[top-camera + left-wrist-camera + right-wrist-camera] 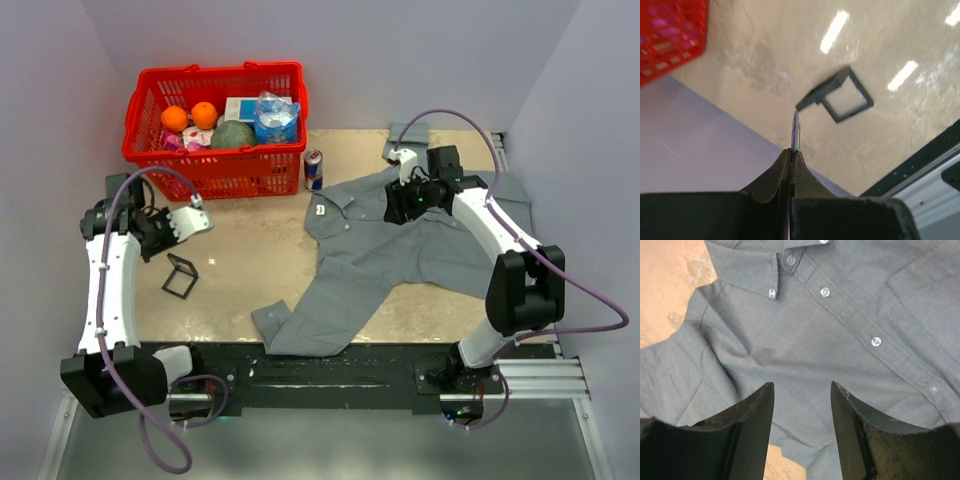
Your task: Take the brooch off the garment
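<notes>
The garment [385, 255] is a grey button-up shirt spread over the right half of the table, with its collar [747, 267] and button placket [850, 315] in the right wrist view. My right gripper [802, 387] hovers part open well above the shirt's chest, beside the placket, with nothing between its fingers; from above it sits near the collar [400, 205]. My left gripper [794, 150] is off to the left over bare table, shut, with a thin pale sliver [796, 127] sticking out edge-on from its tips. The sliver is most likely the brooch.
A red basket [215, 175] with fruit and packets stands at the back left, a drink can [313, 170] beside it. A small black square frame [180, 277] lies on the table below my left gripper. A grey cloth piece [407, 133] lies at the back right. Walls close in on both sides.
</notes>
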You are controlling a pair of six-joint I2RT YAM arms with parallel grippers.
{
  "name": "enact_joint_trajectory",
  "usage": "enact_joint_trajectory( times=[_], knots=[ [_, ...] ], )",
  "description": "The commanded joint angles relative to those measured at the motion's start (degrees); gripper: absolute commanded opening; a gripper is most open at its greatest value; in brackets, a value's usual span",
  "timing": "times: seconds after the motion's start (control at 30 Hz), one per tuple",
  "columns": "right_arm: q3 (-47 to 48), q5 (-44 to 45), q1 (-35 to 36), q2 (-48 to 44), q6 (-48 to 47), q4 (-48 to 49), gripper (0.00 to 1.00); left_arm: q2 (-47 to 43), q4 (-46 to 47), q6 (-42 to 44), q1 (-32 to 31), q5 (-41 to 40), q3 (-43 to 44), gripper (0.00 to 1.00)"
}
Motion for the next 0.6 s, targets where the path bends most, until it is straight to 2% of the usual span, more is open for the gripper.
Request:
enact_joint_trajectory(
  times=[0.0, 0.07, 0.2, 0.37, 0.57],
  knots=[
    [4.2, -3.3, 0.6, 0.4, 2.7, 2.9, 0.53, -2.7, 1.9, 16.2, 9.4, 2.2, -6.7, 0.0],
    [4.5, -3.2, 1.0, 0.5, 2.6, 2.8, 0.53, -2.1, 2.8, 20.1, 12.4, 5.0, -9.7, 0.0],
    [4.1, -2.8, 1.2, 0.1, 2.0, 2.0, 0.53, -1.3, 2.0, 30.1, 13.3, 9.0, -14.2, 0.0],
    [3.2, -2.2, 1.6, -1.4, 0.5, 0.7, 0.53, -4.4, 9.9, 39.1, 13.3, 10.7, -23.4, 0.0],
    [6.2, -0.9, 2.0, -0.9, -1.8, -3.6, 0.53, -5.2, 19.9, 40.3, 13.3, 13.0, -29.0, 0.0]
  ],
)
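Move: The brooch is already shut in my left fingertips. The open black case it goes to lies about 19 cm below that hand, level with it in reach and some 3 cm to its right. The red basket's middle stands about 29 cm ahead and 11 cm right, and the garment's cuff lies 10 cm back and 23 cm right. From my right hand the case is about 12 cm back, 49 cm left and 13 cm down. Keeping the brooch pinched, I bring my left hand down about 12 cm towards the open case, drawing it back some 4 cm as it sinks. Early on it still swings about 4 cm left, then eases back right by about half that. The wrist turns roughly 25 degrees clockwise on the way, and the fingers stay shut. ##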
